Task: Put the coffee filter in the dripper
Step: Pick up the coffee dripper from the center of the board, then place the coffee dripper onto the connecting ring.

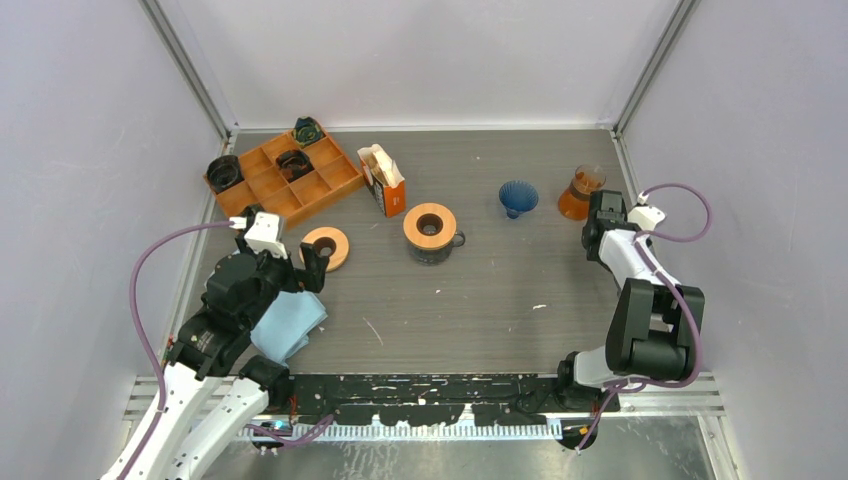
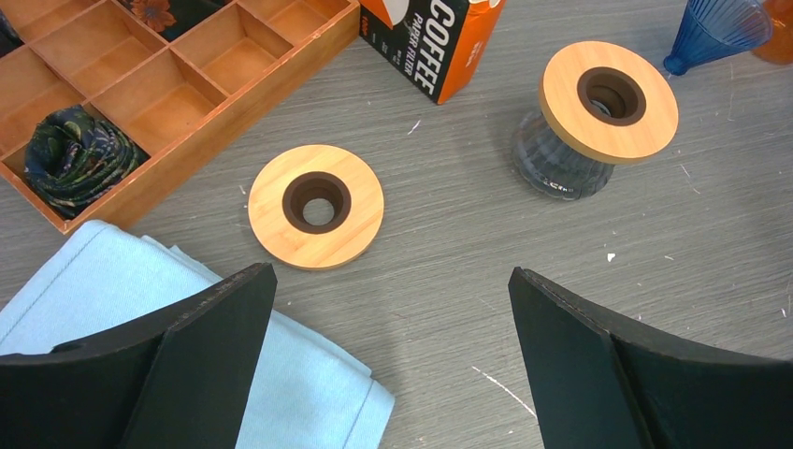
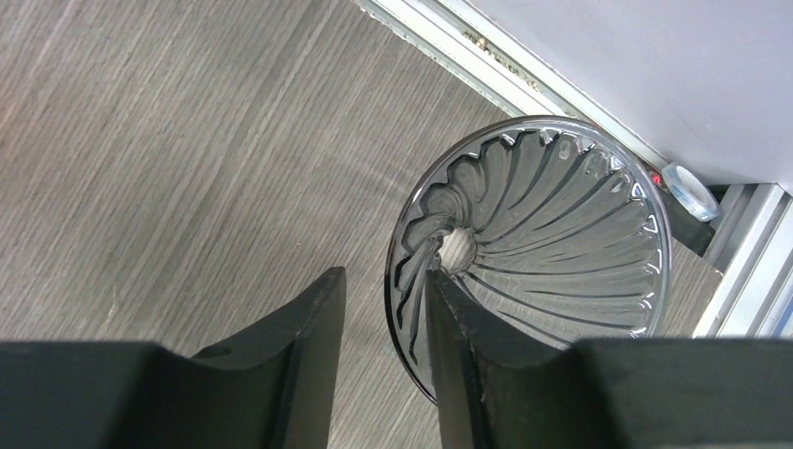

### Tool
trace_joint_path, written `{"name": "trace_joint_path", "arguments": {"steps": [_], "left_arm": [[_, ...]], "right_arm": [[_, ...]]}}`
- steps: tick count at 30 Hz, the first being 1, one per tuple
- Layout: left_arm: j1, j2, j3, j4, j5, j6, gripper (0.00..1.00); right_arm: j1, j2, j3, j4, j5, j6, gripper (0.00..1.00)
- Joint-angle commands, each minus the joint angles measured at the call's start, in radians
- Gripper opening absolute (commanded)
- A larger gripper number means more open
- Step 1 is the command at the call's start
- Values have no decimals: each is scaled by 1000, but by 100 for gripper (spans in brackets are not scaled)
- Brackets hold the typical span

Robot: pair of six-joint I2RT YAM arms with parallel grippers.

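The coffee filters show as white paper sticking out of an orange box [image 1: 382,178], lettered COFFEE PAPER FILTER in the left wrist view [image 2: 435,42]. An amber glass server [image 1: 581,192] stands at the far right by the wall, with a blue dripper [image 1: 518,197] to its left. My right gripper [image 1: 603,212] straddles a clear grey dripper's rim [image 3: 561,234]. One finger [image 3: 468,346] is inside the cone against the wall. The other finger is outside, a small gap from the rim, so the right gripper [image 3: 385,281] is narrowed but open. My left gripper [image 2: 393,281] is wide open and holds nothing.
A wooden compartment tray [image 1: 262,158] with dark items sits at the back left. A wooden ring [image 1: 326,248] lies in front of it, and a glass server with a wooden collar [image 1: 431,232] stands mid-table. A folded blue cloth [image 1: 288,325] lies under my left arm. Walls close in on both sides.
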Motion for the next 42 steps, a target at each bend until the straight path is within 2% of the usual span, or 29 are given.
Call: {"name": "trace_joint_path", "arguments": {"steps": [1,5,10,15,23,29,36,42], "left_arm": [[-7,3,22,24,-12,3,99],[-7,2,22,25,-12,3,99],[-7,-2,22,25,-11,2,99],[-7,-4,22,25,-11,3,99],[-7,-5,21,27,-12,3,99],[-6,-20,22,21,-32,4,99],[-5,-17,28,14,-39,3,99],[3,-26,31,8,-53,5,99]], "right_arm": [[-7,0,-5,34,57,27,40],[-6,-6,-7,25,59,27,31],[-4,-30,8,11,54,10,12],[10,-61,28,2,48,-17,1],[96,-94,109,-39,78,-95,1],[240,-116,226,-87,147,-193,1],[402,-146,342,-108,140,-326,1],[529,-160,397,-92,69,-451,1]]}}
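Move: The clear dripper stands upright just past the right fingers, its middle about 4 cm back, 4 cm to the right and 4 cm below them; its near rim already lies by the open fingertips. The orange carafe is roughly 19 cm ahead and 8 cm left, the blue dripper about 16 cm ahead and 24 cm left. The wood-topped pot is some 45 cm left and 9 cm ahead. From the left hand the clear dripper lies level, about 80 cm right and 20 cm below. Backwards and to the right by about a centimetre, the right hand eases onto the clear dripper while its fingers finish closing and pinch the near side of the rim. It then reverses and carries the dripper up, left and forward in one quickening sweep, ending some 15 cm higher, between the blue dripper and the carafe, with the hand swinging about 35 degrees counter-clockwise. ##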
